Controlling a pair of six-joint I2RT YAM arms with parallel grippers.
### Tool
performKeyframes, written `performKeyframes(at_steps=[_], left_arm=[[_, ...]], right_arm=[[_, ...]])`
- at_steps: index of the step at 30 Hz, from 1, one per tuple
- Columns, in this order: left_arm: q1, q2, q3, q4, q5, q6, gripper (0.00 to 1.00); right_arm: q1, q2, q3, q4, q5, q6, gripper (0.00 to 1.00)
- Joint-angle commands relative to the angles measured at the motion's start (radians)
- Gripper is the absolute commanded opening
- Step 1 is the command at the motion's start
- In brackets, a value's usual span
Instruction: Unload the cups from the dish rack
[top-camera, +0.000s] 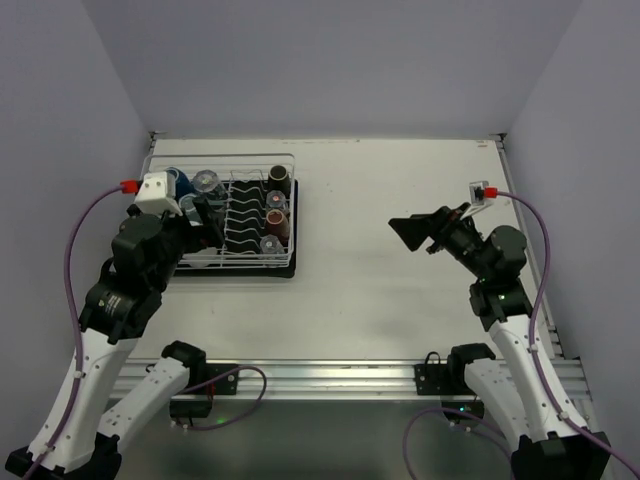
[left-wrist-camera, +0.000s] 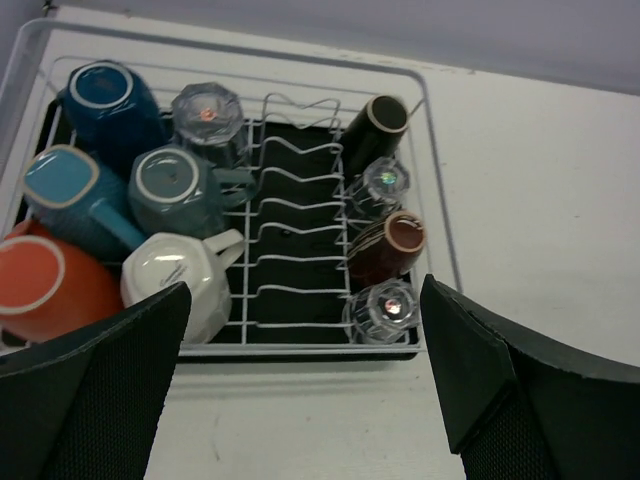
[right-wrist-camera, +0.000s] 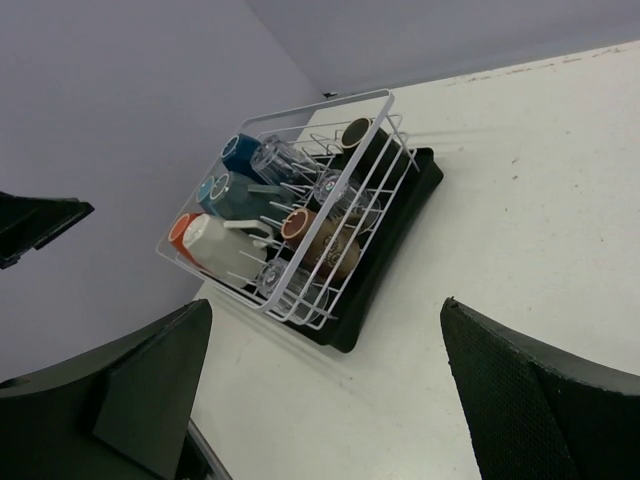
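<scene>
The white wire dish rack (left-wrist-camera: 432, 150) on its black tray holds several cups. On its left are a dark blue mug (left-wrist-camera: 105, 100), a light blue mug (left-wrist-camera: 65, 185), a grey mug (left-wrist-camera: 175, 190), an orange mug (left-wrist-camera: 40, 285), a cream mug (left-wrist-camera: 180, 275) and a glass tumbler (left-wrist-camera: 207, 115). Its right row holds a dark cup (left-wrist-camera: 375, 125), a glass (left-wrist-camera: 380, 185), a brown cup (left-wrist-camera: 395, 240) and a glass (left-wrist-camera: 385, 305). My left gripper (left-wrist-camera: 306, 300) is open and empty above the rack's near edge (top-camera: 208, 222). My right gripper (top-camera: 425, 228) is open and empty, far right of the rack (right-wrist-camera: 330, 105).
The rack (top-camera: 293, 215) stands at the table's far left. Its middle prong rows (left-wrist-camera: 295, 230) are bare. White table surface (top-camera: 380, 190) lies between the rack and my right arm. Grey walls close in the table at the back and both sides.
</scene>
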Motion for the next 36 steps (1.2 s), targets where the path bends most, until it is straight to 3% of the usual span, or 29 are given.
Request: performKeyframes(at_steps=[1,12,23,26,36], left_arm=[[-0.006,0.023,0.039,-0.187,-0.198,-0.043,1.00],[-0.006,0.156,-0.004,-0.219,-0.362,-0.291,1.00],[-0.004,0.270,-0.058,-0.120,-0.502,-0.407,1.00],[0.002,0.314,-0.085,-0.025,-0.550,-0.405,1.00],[0.103,0.391,-0.121,0.092,-0.496,-0.417,1.00]], right_arm=[[0.008,0.008,-0.001,0.021,0.016,-0.016,0.99],[0.030,0.043,0.014,-0.010,0.027,-0.037,0.99],[0.053,0.081,0.027,-0.016,0.016,-0.043,0.99],[0.061,0.092,0.027,-0.011,0.007,-0.045,0.99],[0.081,0.107,0.033,-0.013,-0.001,-0.057,0.98]])
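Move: The white cup at the rack's near side lies about 13 cm ahead of the open left hand, 10 cm to its left and some 24 cm below. At similar height, the orange mug stands about 11 cm left of that cup and 1 cm farther out, the grey mug roughly 8 cm beyond it, and the teal mug about 9 cm farther out and 9 cm to its left. From the right hand, the white cup is around 51 cm left, 12 cm ahead and 21 cm below. Towards the white cup the left hand sinks some 13 cm, swinging about 7 cm left, most of that early, then reaching forward about 5 cm. On the way the wrist turns counter-clockwise by about 35 degrees and tips farther down, fingers staying wide open and still short of gripping. The right hand, also open, eases down a little and left. ##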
